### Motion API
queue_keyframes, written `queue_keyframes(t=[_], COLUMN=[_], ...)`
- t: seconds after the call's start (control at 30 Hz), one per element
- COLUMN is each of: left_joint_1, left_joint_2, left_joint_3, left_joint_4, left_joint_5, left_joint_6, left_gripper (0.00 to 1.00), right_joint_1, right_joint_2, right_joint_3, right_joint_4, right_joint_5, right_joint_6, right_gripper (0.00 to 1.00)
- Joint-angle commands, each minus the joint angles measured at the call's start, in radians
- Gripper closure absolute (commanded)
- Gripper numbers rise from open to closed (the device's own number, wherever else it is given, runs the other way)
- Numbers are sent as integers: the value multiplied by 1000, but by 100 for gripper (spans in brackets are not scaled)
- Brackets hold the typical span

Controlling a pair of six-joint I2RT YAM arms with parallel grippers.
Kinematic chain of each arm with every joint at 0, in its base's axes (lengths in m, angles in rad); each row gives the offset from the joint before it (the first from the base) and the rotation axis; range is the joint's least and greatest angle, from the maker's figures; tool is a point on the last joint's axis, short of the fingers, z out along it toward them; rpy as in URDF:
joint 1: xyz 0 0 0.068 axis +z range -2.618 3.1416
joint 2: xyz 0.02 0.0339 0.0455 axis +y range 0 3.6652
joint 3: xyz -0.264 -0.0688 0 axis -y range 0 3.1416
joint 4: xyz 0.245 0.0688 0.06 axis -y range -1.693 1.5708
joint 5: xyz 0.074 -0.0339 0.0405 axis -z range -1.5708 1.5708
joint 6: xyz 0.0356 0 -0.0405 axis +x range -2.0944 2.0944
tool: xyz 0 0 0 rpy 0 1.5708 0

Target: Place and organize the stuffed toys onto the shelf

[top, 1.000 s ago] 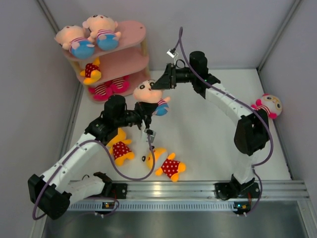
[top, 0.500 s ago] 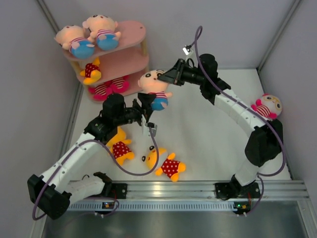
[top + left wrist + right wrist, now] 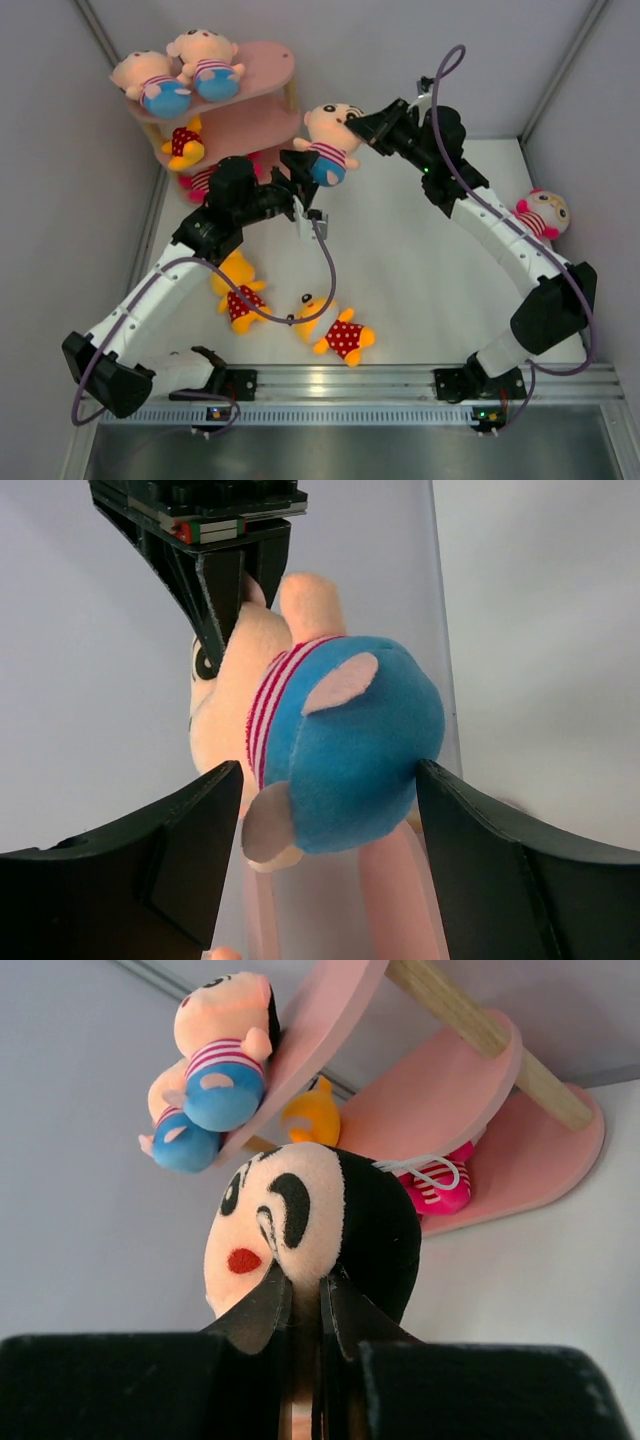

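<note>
A boy doll (image 3: 328, 140) in a striped shirt and blue shorts hangs in the air to the right of the pink shelf (image 3: 262, 110). My right gripper (image 3: 354, 122) is shut on its head (image 3: 300, 1215). My left gripper (image 3: 303, 182) sits just below it, open, and its fingers (image 3: 190, 850) flank the blue shorts (image 3: 350, 740) without squeezing them. Two boy dolls (image 3: 180, 72) lie on the shelf's top board. A yellow bear (image 3: 183, 145) is on the middle board. A pink striped doll (image 3: 205, 180) on the bottom board is partly hidden by my left arm.
Two yellow bears (image 3: 237, 292) (image 3: 337, 330) lie on the table in front of my left arm. A pink doll (image 3: 540, 213) rests against the right wall. Grey walls close in on the left, back and right.
My left gripper opened and let go of the boy doll. My right gripper shut on its head and carried it up and back, level with the shelf's side.
</note>
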Motion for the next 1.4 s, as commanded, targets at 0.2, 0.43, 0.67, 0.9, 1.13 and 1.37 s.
queue_keyframes(t=[0.2, 0.43, 0.67, 0.9, 1.13, 1.37], left_joint_1=[-10, -25, -24, -15, 7, 22], left_joint_2=[69, 135, 223, 435, 602, 705], left_joint_3=[105, 177, 293, 534, 770, 863], left_joint_4=[-96, -95, -11, 204, 301, 347], left_joint_5=[61, -8, -121, -301, -436, -574], left_joint_6=[19, -55, -32, -103, -106, -133], left_gripper=[27, 87, 100, 100, 100, 100], right_joint_1=[0, 6, 5, -26, -71, -81], right_joint_2=[-68, -72, -76, -100, -214, -263], right_joint_3=[0, -3, 5, -3, -108, -144], right_joint_4=[64, 78, 84, 49, 32, -11], right_joint_5=[65, 70, 59, 151, 252, 307], right_joint_6=[1, 0, -26, -124, -193, -250], right_gripper=[100, 100, 78, 37, 36, 36])
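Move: The left hand is open at the lower body of the held doll, whose middle lies about 5 cm ahead and 4 cm to the right, nearly level. The middle of the shelf's top board is some 21 cm ahead and 20 cm left, about level, and the nearer shelf doll is 20 cm ahead, 21 cm left and 6 cm higher. The right hand already pinches the held doll's head, the doll's middle about 4 cm back, 4 cm left and 3 cm lower. Easing right, slightly forward and down by about 2 cm, the left hand shuts on the doll's blue lower body while the right hand keeps its pinch on the head. The right fingers then open and withdraw some 8 cm to the right; the left, gripping, speeds nearly 20 cm forward and 11 cm up, swinging roughly 30 degrees counter-clockwise towards the shelf top. ##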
